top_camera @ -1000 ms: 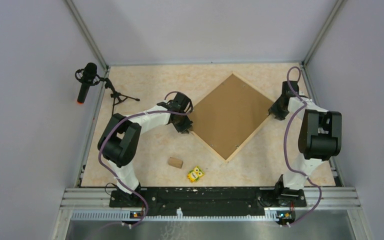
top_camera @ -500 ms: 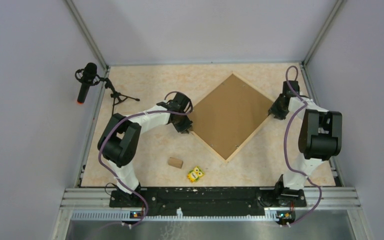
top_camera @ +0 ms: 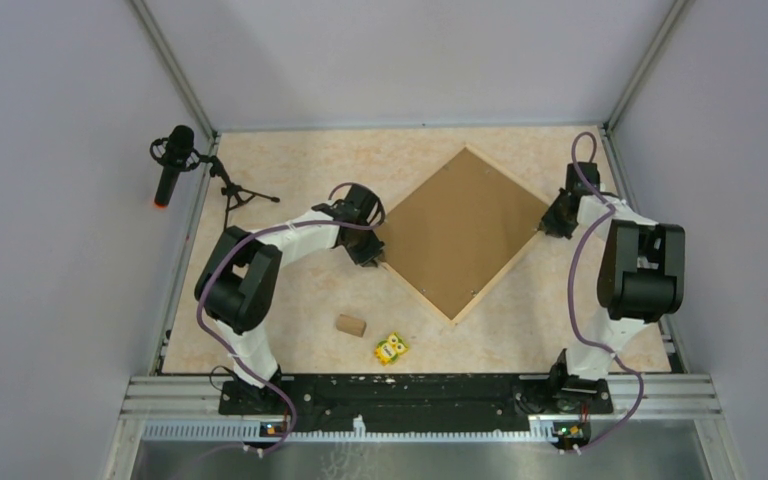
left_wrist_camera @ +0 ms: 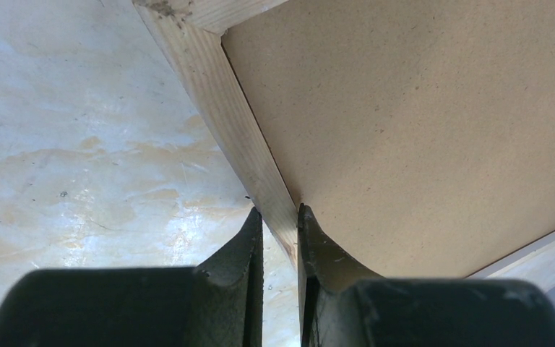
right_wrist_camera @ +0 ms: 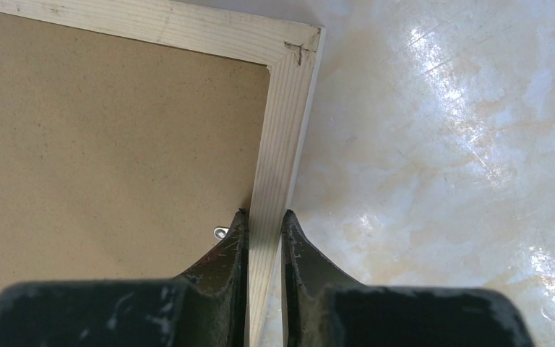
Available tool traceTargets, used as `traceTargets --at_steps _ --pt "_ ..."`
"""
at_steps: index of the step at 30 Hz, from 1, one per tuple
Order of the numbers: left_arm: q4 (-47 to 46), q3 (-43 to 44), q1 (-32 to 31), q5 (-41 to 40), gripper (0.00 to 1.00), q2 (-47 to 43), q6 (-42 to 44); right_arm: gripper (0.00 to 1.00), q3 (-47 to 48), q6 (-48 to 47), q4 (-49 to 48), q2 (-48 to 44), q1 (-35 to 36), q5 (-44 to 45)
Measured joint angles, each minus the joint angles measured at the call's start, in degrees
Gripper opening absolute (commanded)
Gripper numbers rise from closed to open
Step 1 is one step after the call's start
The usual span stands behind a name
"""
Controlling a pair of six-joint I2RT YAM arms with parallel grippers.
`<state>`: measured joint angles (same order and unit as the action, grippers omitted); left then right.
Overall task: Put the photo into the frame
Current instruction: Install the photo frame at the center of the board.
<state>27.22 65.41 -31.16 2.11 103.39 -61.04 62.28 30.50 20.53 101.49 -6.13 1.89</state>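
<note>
The frame (top_camera: pixel 505 268) lies face down on the table, turned like a diamond, its thin pale wood strips around a plain brown backing board (top_camera: pixel 460 230). The photo is hidden. My left gripper (top_camera: pixel 373 254) is at the frame's left corner. In the left wrist view it (left_wrist_camera: pixel 280 223) is shut on the wood strip (left_wrist_camera: pixel 231 108), one finger outside and one on the board side. My right gripper (top_camera: pixel 550 220) is at the right corner. In the right wrist view it (right_wrist_camera: pixel 264 217) is shut across the strip (right_wrist_camera: pixel 282 130), with both fingers against the wood.
A small wooden block (top_camera: pixel 350 325) and a yellow owl toy (top_camera: pixel 391 348) lie near the front of the table. A microphone on a stand (top_camera: pixel 172 160) stands at the far left. A small metal tab (right_wrist_camera: pixel 220 233) sits on the board beside my right gripper's inner finger.
The right gripper has shifted slightly toward the back at the frame's right corner. The frame's right corner has not visibly moved with it. The left arm has not moved.
</note>
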Motion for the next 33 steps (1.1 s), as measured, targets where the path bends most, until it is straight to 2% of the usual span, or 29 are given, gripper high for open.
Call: traceTargets --at_steps 7,14,18,24,27,30,33 --pt "-0.17 -0.04 1.46 2.99 0.12 0.26 2.32 0.0 -4.0 -0.11 -2.62 -2.82 -0.11 -0.26" --pt "1.14 0.94 4.42 6.86 0.3 1.16 7.65 0.0 -15.54 1.4 -9.25 -11.26 -0.28 -0.61" --pt "0.24 0.98 6.49 8.44 0.33 2.12 11.5 0.0 -21.55 3.69 -12.48 -16.04 0.87 -0.72" --pt "-0.68 1.77 11.52 19.1 0.4 5.03 15.54 0.0 -27.56 6.6 -14.51 -21.97 3.17 1.49" --pt "-3.54 1.51 14.43 25.77 0.5 6.36 16.57 0.0 -30.25 8.13 -14.6 -25.09 5.35 1.53" --pt "-10.58 -0.57 16.63 30.32 0.6 6.25 17.16 0.08 -32.83 9.2 -15.04 -28.09 6.64 1.14" --pt "-14.14 -1.49 17.11 31.91 0.68 5.62 18.21 0.24 -33.68 9.09 -14.84 -29.31 6.84 0.52"
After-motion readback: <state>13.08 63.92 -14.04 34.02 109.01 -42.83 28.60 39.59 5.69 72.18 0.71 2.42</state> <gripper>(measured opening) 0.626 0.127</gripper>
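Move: Both grippers still pinch the picture frame, which lies brown backing up like a diamond. From the left gripper the frame's middle lies about 21 cm right and 8 cm ahead, its near corner 20 cm right and 17 cm back, the small wood block 18 cm back and 7 cm left, and the yellow packet 23 cm back and 4 cm right. From the right gripper the frame's middle is some 22 cm left and level with it, the frame's right corner 5 cm ahead and 4 cm right. All are at about fingertip height. Keep the right gripper shut on the lower-right rail and draw it back about 10 cm, then increasingly leftward too, its fingertips tilting outward. Let the left gripper give some 2 cm left with its rail, turning clockwise, then open it, ease it forward about 4 cm and roll its left side down, ending with open fingers astride the left rail. ##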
